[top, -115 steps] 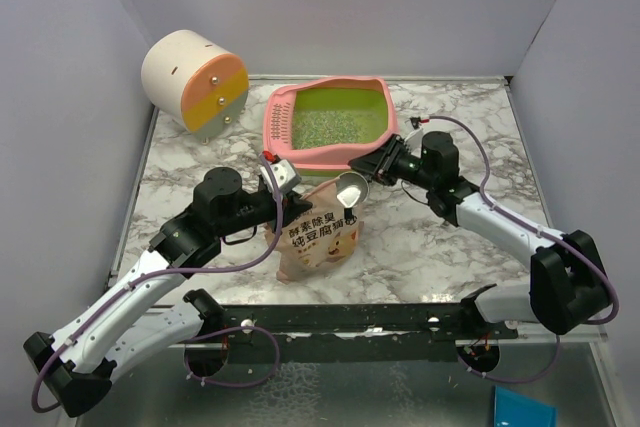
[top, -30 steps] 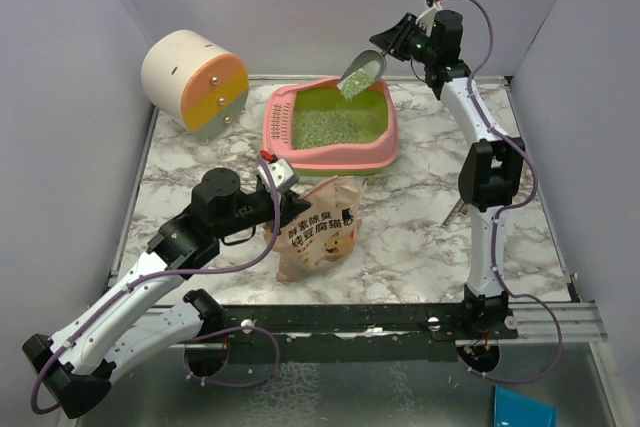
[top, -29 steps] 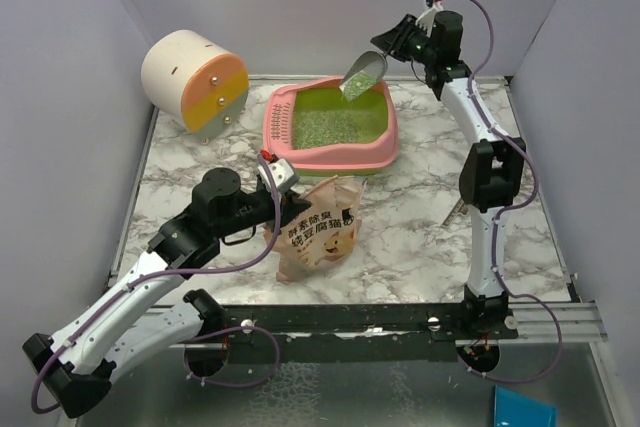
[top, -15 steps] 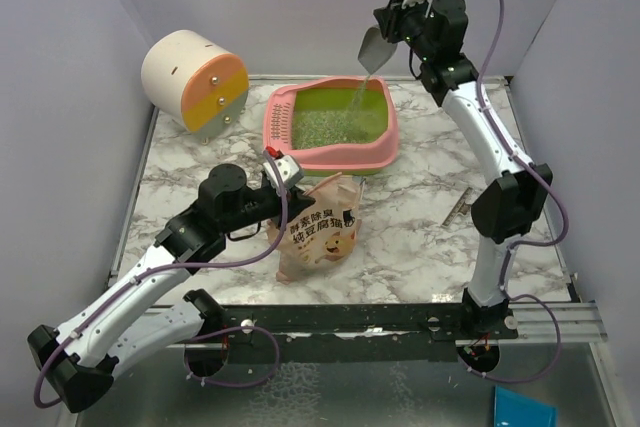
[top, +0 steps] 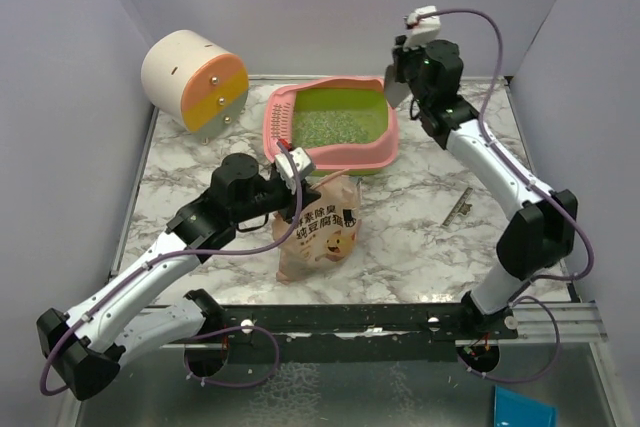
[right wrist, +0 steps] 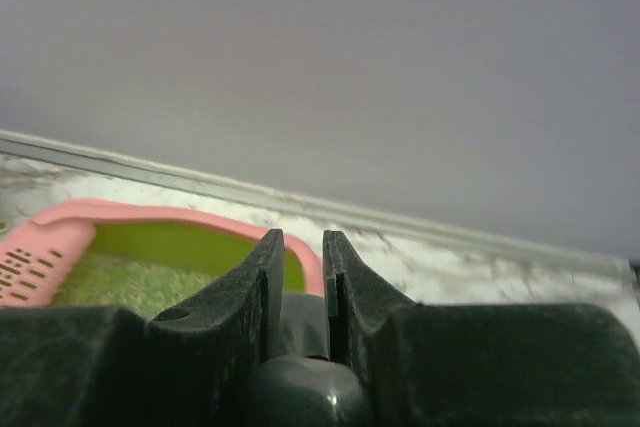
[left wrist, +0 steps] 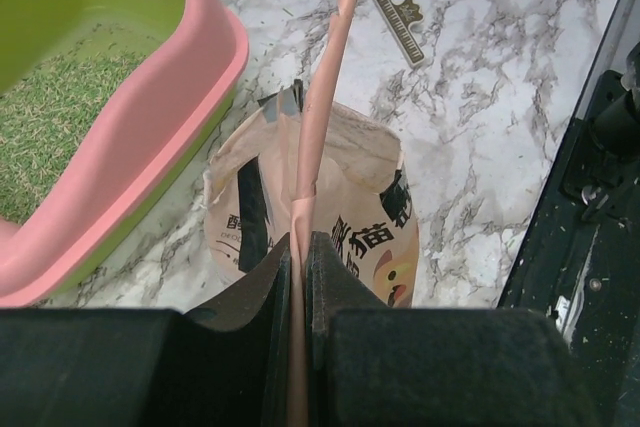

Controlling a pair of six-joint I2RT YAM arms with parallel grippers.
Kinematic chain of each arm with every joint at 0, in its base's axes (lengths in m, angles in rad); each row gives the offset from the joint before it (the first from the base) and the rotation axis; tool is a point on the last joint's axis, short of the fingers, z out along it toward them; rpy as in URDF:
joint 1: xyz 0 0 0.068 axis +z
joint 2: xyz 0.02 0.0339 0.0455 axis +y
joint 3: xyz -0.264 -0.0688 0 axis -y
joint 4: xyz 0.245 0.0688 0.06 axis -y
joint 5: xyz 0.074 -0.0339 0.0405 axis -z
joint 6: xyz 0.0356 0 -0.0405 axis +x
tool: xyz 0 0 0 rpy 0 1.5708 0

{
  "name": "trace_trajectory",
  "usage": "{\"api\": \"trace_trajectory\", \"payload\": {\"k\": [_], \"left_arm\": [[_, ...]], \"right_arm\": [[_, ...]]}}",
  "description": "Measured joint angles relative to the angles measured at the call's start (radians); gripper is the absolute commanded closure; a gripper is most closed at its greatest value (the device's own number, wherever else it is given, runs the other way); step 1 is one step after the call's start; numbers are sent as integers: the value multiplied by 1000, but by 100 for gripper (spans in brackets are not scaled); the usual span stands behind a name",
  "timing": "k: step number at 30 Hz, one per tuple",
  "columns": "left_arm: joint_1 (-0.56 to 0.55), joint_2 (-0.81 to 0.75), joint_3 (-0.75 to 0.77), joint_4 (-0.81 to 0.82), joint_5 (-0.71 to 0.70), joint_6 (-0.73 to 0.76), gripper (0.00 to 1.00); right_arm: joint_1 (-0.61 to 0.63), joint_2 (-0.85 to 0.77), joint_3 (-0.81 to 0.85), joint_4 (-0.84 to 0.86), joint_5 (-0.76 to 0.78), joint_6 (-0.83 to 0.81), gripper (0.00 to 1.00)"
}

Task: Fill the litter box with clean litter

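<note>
The pink litter box (top: 379,150) with its lime-green basin sits at the back of the table, with clean litter (top: 325,127) spread over its floor. My right gripper (top: 397,72) hovers above the box's far right corner, shut on the handle of a grey scoop (right wrist: 300,322). The scoop's bowl is mostly hidden below the jaws in the right wrist view, where the box's rim (right wrist: 120,215) and the litter (right wrist: 120,285) show beneath. My left gripper (left wrist: 301,239) is shut on the pink top edge of the beige litter pouch (left wrist: 350,197), which stands just in front of the box (left wrist: 160,97).
A cream-and-orange cylinder (top: 195,82) stands at the back left. A small metal ruler (top: 458,209) lies on the marble right of the pouch, also seen from the left wrist. Grey walls close in the back and both sides.
The right arm lifted the full scoop from the pouch, tipped its litter into the box, and now hovers above the box's far right corner. The left arm shifted slightly forward with the pouch.
</note>
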Motion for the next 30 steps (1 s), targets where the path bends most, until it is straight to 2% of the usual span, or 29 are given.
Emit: {"api": "trace_trajectory", "payload": {"k": [3,9,11,20,30], "left_arm": [[0,42,27,-6,3,16,100],[0,116,92,-31,11,70,100],[0,153,132,-52,18,96,100],[0,308,301,-98,30,193,100],[0,313,300,-87,29,215,100]], "right_arm": [[-107,-98,-132,-22,8,148,99],[-523,-305,-401,-15,-90,516,99],[-607,-317,-451,-10,-134,592,99],[-645,-129,-545,40,-347,784,99],[-646,76,-544,89,-394,849,97]]}}
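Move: The litter bag's middle is roughly 34 cm back, 18 cm left and 27 cm below the right hand, which already holds the scoop. The litter box is about 15 cm to this hand's left, 2 cm back and 29 cm below; the comb is some 21 cm back, 17 cm right and 36 cm below. From the left hand, already gripping its rim, the bag's middle is 3 cm back, 2 cm right and 14 cm below. Right swings the scoop some 25 cm right from the litter box, then sinks as far; left carries the gripped bag forward-right. ##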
